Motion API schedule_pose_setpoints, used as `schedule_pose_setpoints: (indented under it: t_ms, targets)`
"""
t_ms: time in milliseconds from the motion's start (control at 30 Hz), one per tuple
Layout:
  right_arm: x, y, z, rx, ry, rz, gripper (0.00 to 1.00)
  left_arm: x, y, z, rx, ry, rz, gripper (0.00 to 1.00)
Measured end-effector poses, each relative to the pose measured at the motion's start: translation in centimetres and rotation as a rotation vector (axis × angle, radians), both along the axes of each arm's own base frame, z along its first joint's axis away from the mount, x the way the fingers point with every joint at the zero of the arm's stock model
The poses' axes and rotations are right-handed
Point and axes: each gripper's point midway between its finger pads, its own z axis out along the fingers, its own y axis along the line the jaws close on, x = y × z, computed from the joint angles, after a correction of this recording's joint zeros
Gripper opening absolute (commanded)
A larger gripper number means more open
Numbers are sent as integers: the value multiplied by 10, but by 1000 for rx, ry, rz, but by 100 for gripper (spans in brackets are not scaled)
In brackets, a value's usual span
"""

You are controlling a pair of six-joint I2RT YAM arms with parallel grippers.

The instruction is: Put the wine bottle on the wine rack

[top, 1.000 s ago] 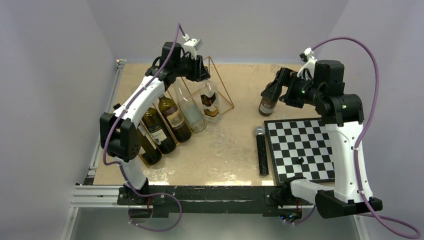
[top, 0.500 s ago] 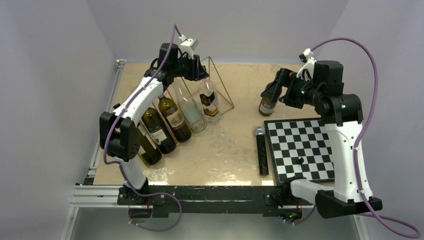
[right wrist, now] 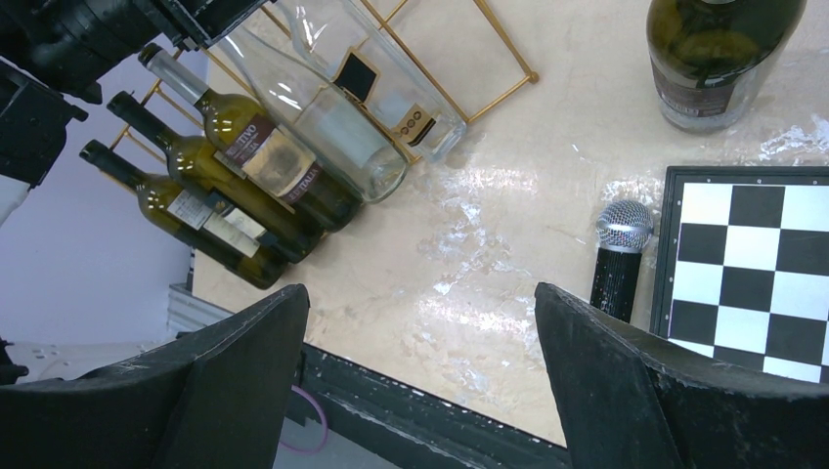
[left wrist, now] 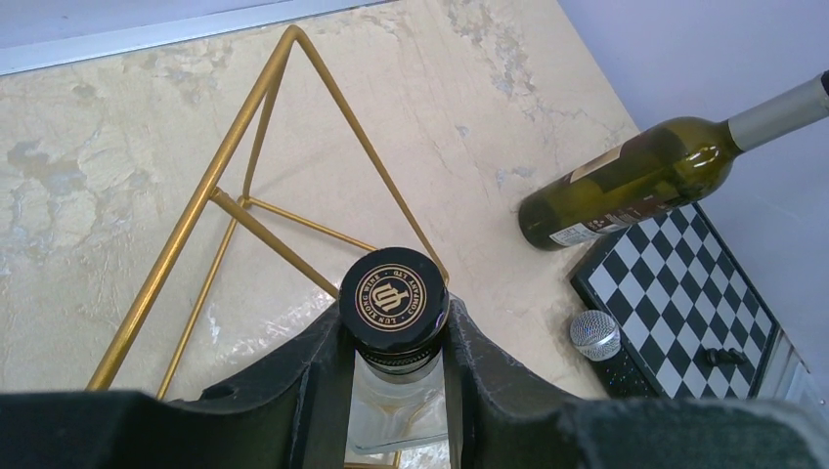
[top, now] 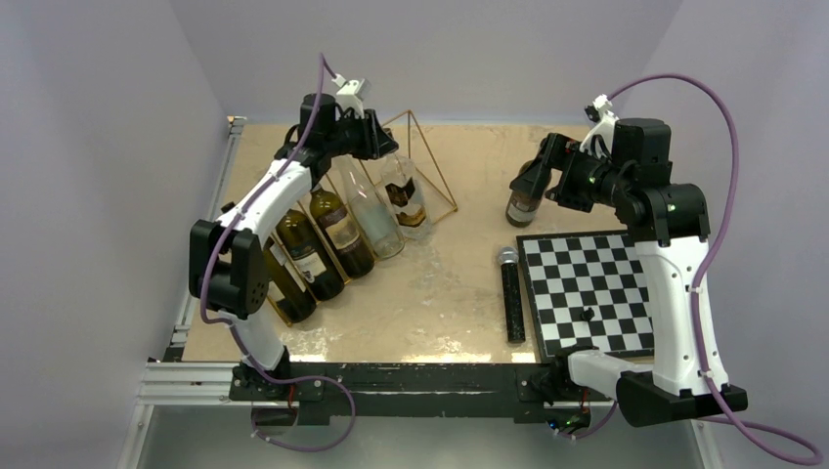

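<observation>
The wine rack (top: 436,172) is a slanted gold wire frame at the back left of the table; it also shows in the left wrist view (left wrist: 244,127). My left gripper (top: 377,147) is shut on the neck of a clear square bottle (top: 407,198), just under its black cap (left wrist: 394,298). That bottle lies in the rack's right-hand occupied slot. A green wine bottle (top: 523,203) stands upright on the table right of the rack. My right gripper (right wrist: 418,293) is open and empty, hovering by the top of the green wine bottle (right wrist: 719,59).
Three dark bottles (top: 332,233) and a clear one (top: 373,213) lie in the rack's left slots. A black microphone (top: 511,293) lies beside a chessboard (top: 626,264) at the front right. A small black piece (top: 587,315) sits on the board.
My left gripper has drawn back and to the left along the rack, still shut on the clear bottle's neck. The right arm and the green bottle have not moved.
</observation>
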Motion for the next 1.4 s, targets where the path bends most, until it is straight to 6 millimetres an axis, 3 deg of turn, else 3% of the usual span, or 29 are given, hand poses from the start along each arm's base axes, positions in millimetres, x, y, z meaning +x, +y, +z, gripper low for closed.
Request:
schedule_pose_setpoints:
  t_ms: [200, 367, 767, 933, 1400]
  targets:
    - [0, 0, 0, 0, 0, 0, 90, -1, 11, -8, 21, -1, 67, 55]
    - [0, 0, 0, 0, 0, 0, 90, 1, 21, -22, 57, 33, 138, 59]
    - [0, 0, 0, 3, 2, -2, 91, 2, 18, -16, 16, 100, 221, 85]
    - [2, 0, -2, 3, 8, -2, 93, 0, 23, -8, 12, 161, 284, 91]
    - [12, -6, -8, -25, 21, -46, 91, -10, 34, -12, 31, 263, 357, 92]
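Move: The clear square bottle, already in the left fingers by its black cap, hangs with its middle about 11 cm below that hand, 3 cm back and 3 cm to its right. It is going to the rack's upper rail, roughly 3 cm left, 2 cm ahead and 4 cm below. The round clear bottle in the neighbouring slot lies some 5 cm left, 6 cm back and 13 cm down. From the right hand the square bottle is about 15 cm ahead, 24 cm left and 23 cm lower. The square bottle's capped neck is brought about 2 cm left and 2 cm down towards the rack's upper rail by the left hand, whose fingers begin opening on the way and spread wide to let go. The emptied hand rises a little, then edges farther left, turning counter-clockwise some 20 degrees and tipping downward. ##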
